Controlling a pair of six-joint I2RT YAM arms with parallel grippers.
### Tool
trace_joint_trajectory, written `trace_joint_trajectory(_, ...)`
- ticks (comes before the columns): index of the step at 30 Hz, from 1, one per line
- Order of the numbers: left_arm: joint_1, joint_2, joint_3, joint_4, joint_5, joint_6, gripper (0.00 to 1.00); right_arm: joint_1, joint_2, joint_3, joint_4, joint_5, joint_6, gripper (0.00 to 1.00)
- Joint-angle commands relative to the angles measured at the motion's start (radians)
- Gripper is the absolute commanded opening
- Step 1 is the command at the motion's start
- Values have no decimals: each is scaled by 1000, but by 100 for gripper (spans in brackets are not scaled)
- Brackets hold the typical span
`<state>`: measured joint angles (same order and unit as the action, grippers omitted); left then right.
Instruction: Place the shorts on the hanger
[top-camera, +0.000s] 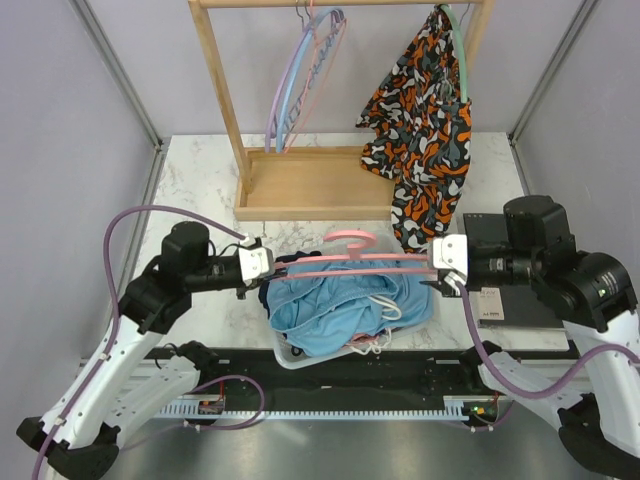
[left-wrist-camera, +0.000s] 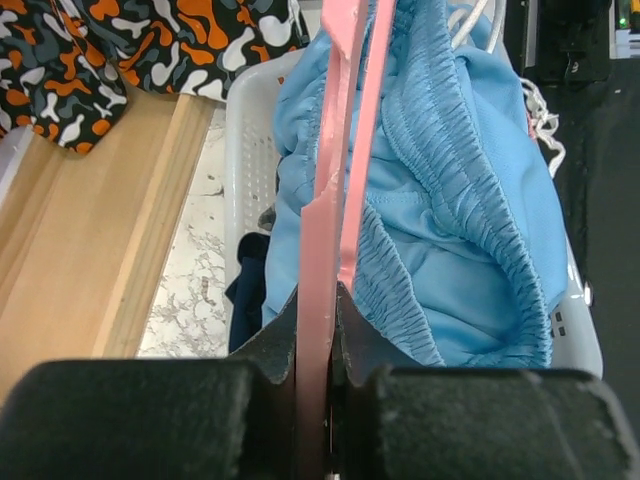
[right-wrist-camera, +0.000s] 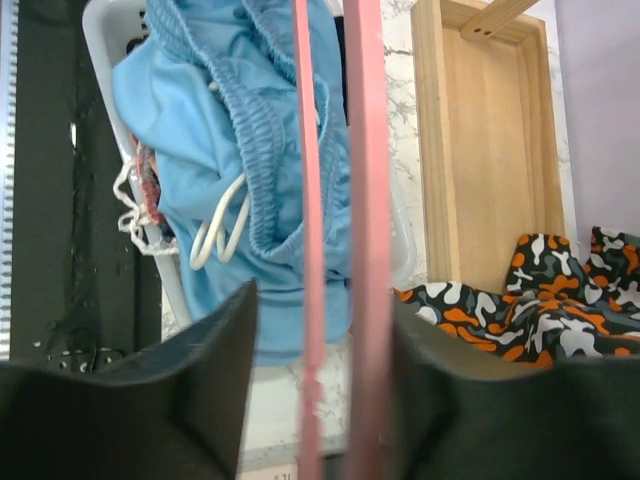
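The pink hanger (top-camera: 360, 257) lies level between my two grippers, its hook pointing toward the rack. It hovers over the sky-blue shorts (top-camera: 330, 305), which are bunched in a white basket (top-camera: 285, 355). My left gripper (top-camera: 270, 268) is shut on the hanger's left end; in the left wrist view the fingers (left-wrist-camera: 280, 330) pinch the pink bar (left-wrist-camera: 325, 180) beside the shorts' waistband (left-wrist-camera: 460, 220). My right gripper (right-wrist-camera: 322, 300) stands open around the hanger's right end. Both pink bars (right-wrist-camera: 368, 150) pass between its jaws, with a gap on the left. The white drawstring (right-wrist-camera: 225, 225) hangs from the shorts (right-wrist-camera: 190, 110).
A wooden rack (top-camera: 310, 185) stands behind the basket, holding lilac and blue hangers (top-camera: 300, 80) and an orange-black-white garment (top-camera: 420, 140) on a mint-green hanger (top-camera: 455, 40). Dark navy clothing (left-wrist-camera: 250, 290) lies in the basket beside the shorts. A black flat pad (top-camera: 500, 300) sits under my right arm.
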<state>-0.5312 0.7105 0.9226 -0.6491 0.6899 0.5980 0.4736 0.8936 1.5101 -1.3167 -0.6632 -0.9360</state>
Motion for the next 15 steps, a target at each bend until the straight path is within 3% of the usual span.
trace_joint_trajectory(1, -6, 9, 59, 46, -24, -153, 2, 3, 89, 84, 115, -101, 63, 62)
trace_joint_trajectory(3, -6, 7, 53, 49, -47, -179, 2, 3, 116, 117, 146, -127, 127, 70)
trace_joint_trajectory(9, -13, 24, 67, 36, -95, -172, 2, 42, 225, 197, 247, -171, 267, 73)
trace_joint_trajectory(15, -21, 30, 67, 28, -92, -116, 2, 195, 295, 214, 249, -50, 275, 73)
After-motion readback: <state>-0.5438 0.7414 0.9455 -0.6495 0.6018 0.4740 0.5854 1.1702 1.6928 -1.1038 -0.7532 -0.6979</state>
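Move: The left hand grips one end of the pink hanger, whose other end runs between the right hand's half-open fingers. From the right hand, the hanger's hook lies about 19 cm left, 5 cm ahead and 6 cm above; from the left hand, some 18 cm right and 5 cm ahead. The blue shorts lie about level ahead with the right hand, 18 cm left and 20 cm below it; the rack's wooden base is roughly 33 cm ahead, 26 cm left and 28 cm below. Leftward, and also forward and up, the right hand travels about 10 cm inwards along the pink hanger towards its hook, its fingers opening wider around the hanger and the wrist tilting some 10 degrees. The left fingers keep their pinch on the far end, staying nearly in place while that wrist turns slightly, counter-clockwise and tipping. ##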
